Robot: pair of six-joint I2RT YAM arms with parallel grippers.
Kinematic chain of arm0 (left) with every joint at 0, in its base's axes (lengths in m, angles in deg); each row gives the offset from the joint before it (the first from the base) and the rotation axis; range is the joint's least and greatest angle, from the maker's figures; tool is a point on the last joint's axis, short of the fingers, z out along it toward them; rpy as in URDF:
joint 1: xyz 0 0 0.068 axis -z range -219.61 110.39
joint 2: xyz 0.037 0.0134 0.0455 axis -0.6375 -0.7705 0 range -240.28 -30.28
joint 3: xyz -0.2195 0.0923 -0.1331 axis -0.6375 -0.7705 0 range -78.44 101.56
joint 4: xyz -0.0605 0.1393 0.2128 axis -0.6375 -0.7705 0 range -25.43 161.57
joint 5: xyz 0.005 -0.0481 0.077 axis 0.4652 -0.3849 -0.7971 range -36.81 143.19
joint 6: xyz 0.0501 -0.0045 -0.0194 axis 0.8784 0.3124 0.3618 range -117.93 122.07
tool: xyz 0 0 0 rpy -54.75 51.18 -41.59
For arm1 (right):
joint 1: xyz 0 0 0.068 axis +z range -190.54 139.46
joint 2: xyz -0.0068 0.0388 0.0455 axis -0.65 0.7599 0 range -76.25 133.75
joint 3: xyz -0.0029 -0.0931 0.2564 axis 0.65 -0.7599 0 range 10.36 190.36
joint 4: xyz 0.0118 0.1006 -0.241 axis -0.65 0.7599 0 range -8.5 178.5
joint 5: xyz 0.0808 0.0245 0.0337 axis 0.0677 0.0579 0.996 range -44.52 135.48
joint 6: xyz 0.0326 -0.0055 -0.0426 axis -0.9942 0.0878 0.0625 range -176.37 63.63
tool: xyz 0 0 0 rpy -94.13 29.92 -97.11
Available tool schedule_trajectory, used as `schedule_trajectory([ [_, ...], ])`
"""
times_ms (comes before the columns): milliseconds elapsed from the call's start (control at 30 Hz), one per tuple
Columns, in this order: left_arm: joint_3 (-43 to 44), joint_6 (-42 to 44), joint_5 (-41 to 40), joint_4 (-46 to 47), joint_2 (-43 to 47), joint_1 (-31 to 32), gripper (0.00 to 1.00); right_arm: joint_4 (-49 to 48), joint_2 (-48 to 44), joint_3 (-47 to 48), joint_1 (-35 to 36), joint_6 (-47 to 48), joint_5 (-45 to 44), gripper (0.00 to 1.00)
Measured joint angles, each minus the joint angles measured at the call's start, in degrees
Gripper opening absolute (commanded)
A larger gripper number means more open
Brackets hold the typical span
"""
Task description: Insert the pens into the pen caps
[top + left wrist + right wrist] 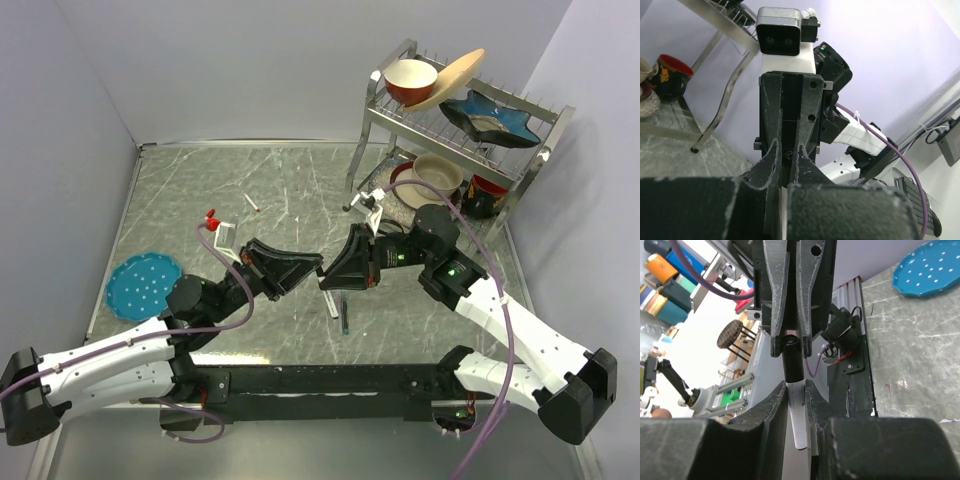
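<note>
Over the middle of the table my two grippers meet tip to tip. My right gripper [796, 386] is shut on a white pen [797, 420], whose barrel runs up out of the jaws. A black pen cap [793, 362] sits on the pen's far end, and my left gripper [790, 337] is shut on it. In the left wrist view my left gripper [787, 150] is shut with the cap hidden between its fingers. From above, the left gripper [312, 268] and the right gripper [333, 275] hide the joint. On the table lie a dark teal pen [345, 318] and a red-tipped white pen [252, 204].
A blue dotted plate [143, 284] lies at the left edge of the table. At the back right stands a metal dish rack [455, 120] with bowls and plates. Purple cables loop off both arms.
</note>
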Motion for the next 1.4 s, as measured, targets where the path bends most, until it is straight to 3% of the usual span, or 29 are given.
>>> schedule_trajectory([
  [200, 1.81, 0.37, -1.64, -5.62, -0.22, 0.50, 0.01, -2.75, -0.57, -2.84, -0.33, -1.46, -0.94, 0.00],
  [500, 5.07, 1.38, -4.61, -12.33, -1.75, 0.52, 0.01, 1.16, -1.62, -3.19, -0.48, -0.39, -6.14, 0.01],
  [633, 5.90, 1.51, -6.08, -16.52, -1.79, 0.52, 0.01, 3.45, -2.69, -4.55, -0.48, 0.35, -8.66, 0.13],
  [767, 7.15, 1.53, -6.29, -21.40, -2.40, 0.31, 0.01, 7.98, -6.47, -6.78, -0.59, 2.19, -13.31, 0.41],
  [800, 7.37, 1.49, -5.73, -22.25, -2.58, 0.11, 0.01, 9.22, -7.67, -7.13, -0.72, 2.71, -15.17, 0.44],
  [1133, 7.32, 1.88, 0.46, -36.89, -11.37, -1.29, 0.01, 17.90, -21.22, -11.04, -3.72, 10.78, -32.72, 0.60],
  [1167, 7.32, 1.95, 0.35, -37.55, -12.28, -2.01, 0.01, 19.21, -22.47, -11.67, -3.74, 10.95, -33.64, 0.69],
  [1233, 7.32, 2.01, -0.31, -38.58, -14.38, -3.69, 0.01, 21.68, -24.20, -12.26, -3.82, 11.08, -35.28, 0.75],
  [1400, 7.17, 1.99, -1.22, -40.13, -22.10, -8.72, 0.01, 25.46, -26.58, -12.26, -3.85, 11.43, -39.41, 0.78],
])
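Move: I have the black cap in my left fingers, and the pen's white body, already up in it, runs down between my right fingertips, its middle about at the right hand point. The bare table I head for lies some 8 cm ahead of my left hand and about 35 cm below. At that same table height, the two finished pens lie about 9 cm ahead and 6 cm to the right, and the blue cap some 26 cm ahead and 9 cm right. With both hands still on the pen I sink some 4 cm, easing slightly forward. Then my right fingers open wide and let go of the white body, that hand drawing off to the right, down and a little forward while turning about 40 degrees clockwise. My left hand keeps the cap pinched and drops fast to about 24 cm below its start, swinging forward late towards the table beside the finished pens, its upward-pointing fingers tipping over to point down. ##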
